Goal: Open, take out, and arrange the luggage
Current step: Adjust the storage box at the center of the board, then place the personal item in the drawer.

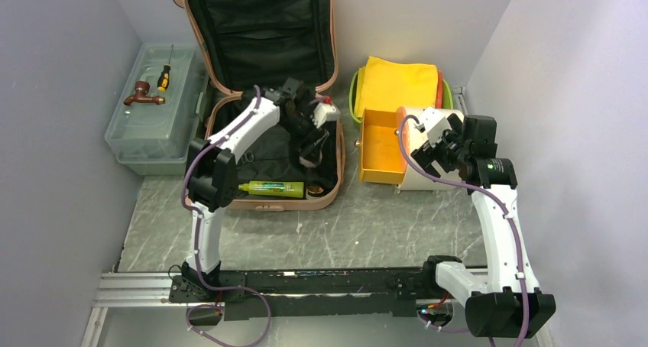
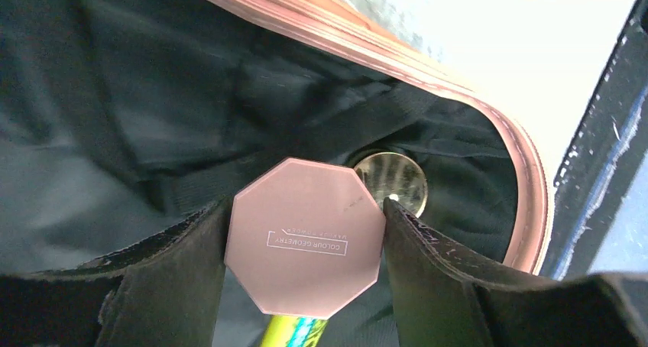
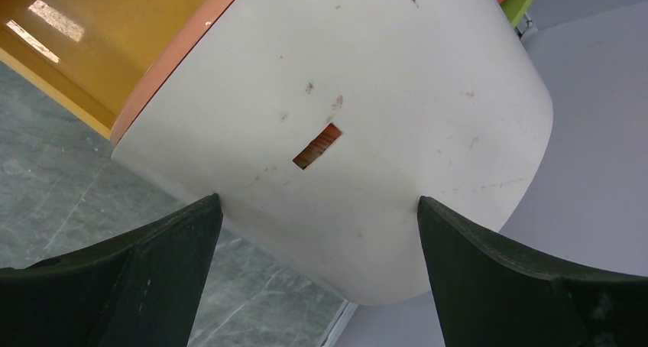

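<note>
The salmon-pink luggage [image 1: 260, 34] lies open at the back of the table, its lid leaning on the wall and black lining showing. My left gripper [image 1: 309, 144] reaches down into the lower shell [image 2: 527, 179]. In the left wrist view that gripper [image 2: 306, 209] is shut on a pink octagonal powder compact [image 2: 306, 236], one finger against each side. A lime green tube [image 1: 271, 188] and a round gold lid [image 2: 393, 179] lie in the shell beneath it. My right gripper [image 1: 439, 148] hovers open over a white drawer box [image 3: 367, 95].
The white box's yellow drawer [image 1: 378, 144] is pulled out toward the luggage. Behind it a lime green tray [image 1: 354, 95] holds a folded yellow cloth [image 1: 397, 83]. A translucent toolbox [image 1: 153, 125] at the left carries a screwdriver [image 1: 163, 77] and a brown tap [image 1: 141, 95].
</note>
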Action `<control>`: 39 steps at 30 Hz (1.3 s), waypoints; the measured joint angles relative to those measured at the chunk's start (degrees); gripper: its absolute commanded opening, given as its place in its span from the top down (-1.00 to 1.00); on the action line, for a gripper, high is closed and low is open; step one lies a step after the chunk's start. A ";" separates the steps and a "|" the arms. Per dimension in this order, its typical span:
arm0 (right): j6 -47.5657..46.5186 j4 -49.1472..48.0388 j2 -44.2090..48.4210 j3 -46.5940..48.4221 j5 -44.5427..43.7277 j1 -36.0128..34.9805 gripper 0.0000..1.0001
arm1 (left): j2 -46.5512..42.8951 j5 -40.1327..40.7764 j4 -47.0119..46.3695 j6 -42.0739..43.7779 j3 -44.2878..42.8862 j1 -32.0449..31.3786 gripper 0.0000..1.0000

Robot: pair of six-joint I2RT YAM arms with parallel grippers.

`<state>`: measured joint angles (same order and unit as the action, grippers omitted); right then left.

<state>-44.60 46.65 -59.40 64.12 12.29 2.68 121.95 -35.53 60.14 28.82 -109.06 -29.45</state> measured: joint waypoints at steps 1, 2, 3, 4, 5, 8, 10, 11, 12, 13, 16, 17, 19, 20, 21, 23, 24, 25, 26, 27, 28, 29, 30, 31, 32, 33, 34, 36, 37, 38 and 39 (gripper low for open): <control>0.00 -0.44 0.00 -0.17 -0.02 0.00 -1.00 | -0.35 0.46 0.24 0.00 -1.88 0.59 1.00; 0.00 -0.66 0.00 -0.28 -0.07 0.00 -1.00 | -0.79 0.83 0.42 0.00 -3.67 1.11 1.00; -0.02 -0.90 0.00 -0.39 -0.11 0.00 -1.00 | -1.33 1.09 0.44 0.00 -5.53 1.66 1.00; 0.00 -1.05 -0.02 -0.44 -0.17 0.00 -1.00 | -1.77 1.20 0.37 0.00 -6.80 1.92 1.00; 0.00 -1.16 -0.02 -0.48 -0.26 0.00 -1.00 | -2.25 1.33 0.42 0.00 -8.44 2.16 1.00; 0.35 -1.62 -0.04 -0.68 -1.07 -0.07 -1.00 | -3.54 1.05 -0.33 -0.44 -12.90 2.14 1.00; 1.25 -1.97 -0.35 -0.76 -2.49 -0.02 -1.00 | -4.50 0.52 -1.86 -1.38 -14.78 1.86 1.00; 1.60 -2.10 -0.59 -0.74 -3.15 0.13 -1.00 | -4.92 0.15 -2.95 -1.86 -15.13 1.75 1.00; 2.27 -2.16 -1.09 -0.50 -4.00 0.55 -1.00 | -5.46 -0.46 -4.72 -2.75 -15.30 1.57 1.00; 2.84 -2.14 -1.70 -0.15 -4.59 1.22 -1.00 | -5.90 -0.90 -6.43 -3.41 -15.32 1.42 1.00; 4.15 -1.95 -2.80 0.44 -4.98 3.69 -1.00 | -6.29 -1.75 -12.00 -5.20 -15.23 0.57 1.00; 4.35 -1.81 -2.78 0.44 -4.96 4.42 -1.00 | -6.29 -1.81 -13.86 -5.81 -15.23 0.07 1.00; 4.39 -1.38 -2.27 0.44 -4.85 5.29 -1.00 | -6.16 -2.14 -16.96 -7.08 -15.23 -1.25 1.00; 4.33 -1.16 -2.05 0.44 -4.81 5.44 -1.00 | -5.99 -2.25 -18.36 -7.61 -15.30 -2.05 1.00; 4.24 -0.90 -1.86 0.44 -4.76 5.55 -1.00 | -5.77 -2.34 -19.80 -8.22 -15.41 -2.93 1.00; 4.07 -0.09 -1.49 0.39 -4.68 5.84 -1.00 | -4.81 -2.73 -22.67 -9.29 -15.76 -4.90 1.00; 3.93 0.57 -1.11 0.26 -4.50 5.97 -1.00 | -4.20 -2.80 -23.74 -9.66 -15.98 -5.66 1.00; 3.85 1.01 -0.72 0.13 -4.48 6.08 -1.00 | -3.21 -2.86 -25.11 -10.12 -16.41 -6.69 1.00; 3.72 1.70 -0.17 -0.02 -4.37 6.16 -1.00 | -2.29 -2.95 -26.34 -10.40 -16.76 -7.56 1.00; 3.65 2.34 0.48 -0.11 -4.35 6.16 -1.00 | -1.27 -3.06 -27.63 -10.73 -17.03 -8.50 1.00; 3.65 2.91 1.05 -0.13 -4.35 6.21 -1.00 | -0.42 -3.10 -28.61 -11.08 -17.18 -9.27 1.00; 3.63 3.48 1.70 -0.15 -4.37 6.21 -1.00 | 0.37 -3.19 -29.42 -11.39 -17.33 -9.90 1.00; 3.63 3.80 2.36 -0.20 -4.39 6.21 -1.00 | 1.31 -3.26 -30.64 -11.85 -17.51 -10.67 1.00; 3.63 4.02 2.99 -0.26 -4.46 6.23 -1.00 | 1.97 -3.26 -31.74 -12.13 -17.57 -11.28 1.00; 3.63 4.20 3.48 -0.33 -4.57 6.25 -1.00 | 2.58 -3.26 -32.68 -12.31 -17.57 -11.87 1.00; 3.65 4.37 3.87 -0.35 -4.61 6.25 -1.00 | 3.02 -3.26 -33.35 -12.55 -17.57 -12.33 1.00; 3.65 4.50 4.37 -0.46 -4.79 6.25 -1.00 | 3.41 -3.26 -34.12 -12.87 -17.55 -12.83 1.00; 3.65 4.94 4.98 -0.52 -4.92 6.25 -1.00 | 3.67 -3.26 -35.52 -13.60 -17.38 -13.53 1.00; 3.65 5.20 5.29 -0.55 -5.01 6.25 -1.00 | 3.67 -3.30 -36.17 -13.75 -17.27 -13.73 1.00; 3.65 5.44 5.46 -0.55 -5.05 6.25 -1.00 | 3.67 -3.45 -36.92 -13.90 -17.16 -13.94 1.00; 3.65 5.73 5.68 -0.55 -5.27 6.25 -1.00 | 3.67 -3.61 -37.66 -14.14 -16.98 -14.16 1.00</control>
<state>-40.95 52.38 -53.71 63.57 7.03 8.93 125.62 -39.13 22.48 14.68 -126.04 -43.62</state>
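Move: The left hand already holds the brown octagonal jar inside the suitcase; the open orange drawer it is taken to lies about 20 cm to its right, 2 cm ahead and some 5 cm lower, with the white storage box beyond, 33 cm to the hand's right and 2 cm ahead. The small gold-rimmed jar is 9 cm back and 1 cm right, about 5 cm below. For the right hand the drawer is about 11 cm left, 2 cm ahead and 16 cm below. Keeping its grip on the jar, the left hand lifts fast by some 18 cm while easing forward, then sweeps about 20 cm to the right over the suitcase's side wall, drawing back and sinking slightly, and tips its fingers up by roughly 45 degrees so that they point mostly right, ending high over the orange drawer. Meanwhile the open right hand goes about 4 cm right, turning clockwise and seeming to push the white storage box along, then draws back about as far towards its base with its fingers still wide. ##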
